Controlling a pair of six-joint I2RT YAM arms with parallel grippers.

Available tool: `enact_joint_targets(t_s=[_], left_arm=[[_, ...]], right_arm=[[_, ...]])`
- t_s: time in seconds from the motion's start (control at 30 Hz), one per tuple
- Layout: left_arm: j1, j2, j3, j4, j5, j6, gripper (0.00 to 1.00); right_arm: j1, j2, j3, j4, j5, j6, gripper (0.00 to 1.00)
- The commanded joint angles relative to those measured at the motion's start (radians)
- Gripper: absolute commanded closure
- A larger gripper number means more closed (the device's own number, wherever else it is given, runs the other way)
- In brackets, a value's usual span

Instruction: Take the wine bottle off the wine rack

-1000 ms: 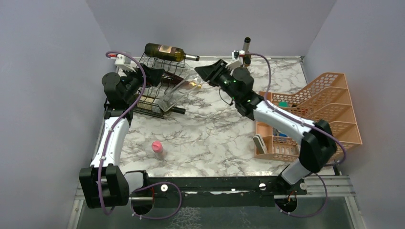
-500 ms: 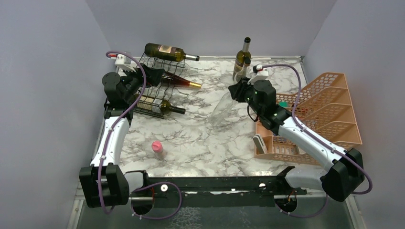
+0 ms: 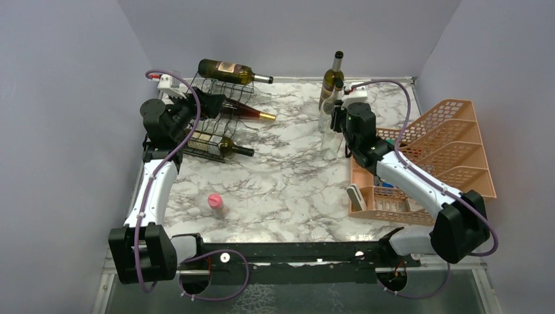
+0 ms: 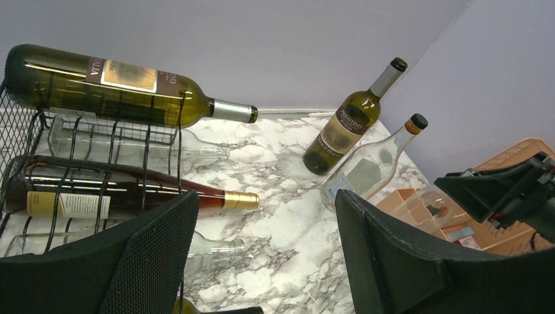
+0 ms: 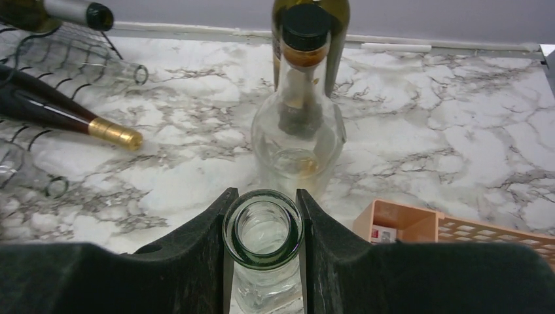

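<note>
The black wire wine rack (image 3: 211, 134) stands at the back left. A green bottle (image 3: 226, 69) lies on top of it, and a dark bottle with a gold cap (image 3: 245, 111) and a labelled one (image 3: 219, 144) lie in its cells. My right gripper (image 5: 264, 199) is shut on the neck of a clear glass wine bottle (image 5: 263, 229), which hangs upright away from the rack, beside the organizer. In the top view that gripper (image 3: 340, 121) sits just in front of two standing bottles. My left gripper (image 4: 268, 248) is open and empty at the rack's left side.
A green bottle (image 3: 332, 78) and a clear black-capped bottle (image 5: 302, 118) stand upright at the back middle, close ahead of the held bottle. The peach tiered organizer (image 3: 451, 140) fills the right side. A small pink object (image 3: 214, 201) sits on the marble near the left arm.
The right arm has carried the clear bottle from the rack rightward and down, tipping it from slanted to upright near the standing bottles. The left arm has not moved.
</note>
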Motion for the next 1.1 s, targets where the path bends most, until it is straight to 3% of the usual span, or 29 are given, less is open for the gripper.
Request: enact_joint_targets(t_s=[0.0,0.47,0.67,0.9,1.07], left_arm=[[0.005,0.006,-0.008,0.028,0.001,-0.001,0.19],[0.004,0.012,-0.006,0.031,0.009,-0.009,0.19],[0.004,0.019,-0.008,0.033,0.014,-0.015,0.19],[0.003,0.029,-0.009,0.034,0.013,-0.014,0.19],[-0.003,0.045,-0.008,0.036,0.021,-0.02,0.19]], right_arm=[[-0.051,0.045,0.059,0.121,0.01,-0.022,0.99],[-0.09,0.086,0.055,0.143,-0.092,0.015,0.96],[-0.09,0.094,0.035,0.106,-0.127,0.014,0.71],[-0.09,0.051,0.068,-0.019,-0.125,0.024,0.13],[-0.091,0.007,0.223,-0.291,-0.147,0.069,0.03]])
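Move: The right hand holds the clear bottle upright by the neck; its standing spot on the table is about 4 cm ahead, 1 cm right and 25 cm down. In line beyond stand the corked bottle, about 11 cm ahead and 2 cm right of the hand, and the green wine bottle, some 18 cm ahead and 2 cm right. From the left hand, the spot lies roughly 4 cm ahead and 30 cm right, 33 cm below. Right hand carries the bottle about 4 cm forward towards the corked bottle, opens wide and eases back some 1.5 cm. ##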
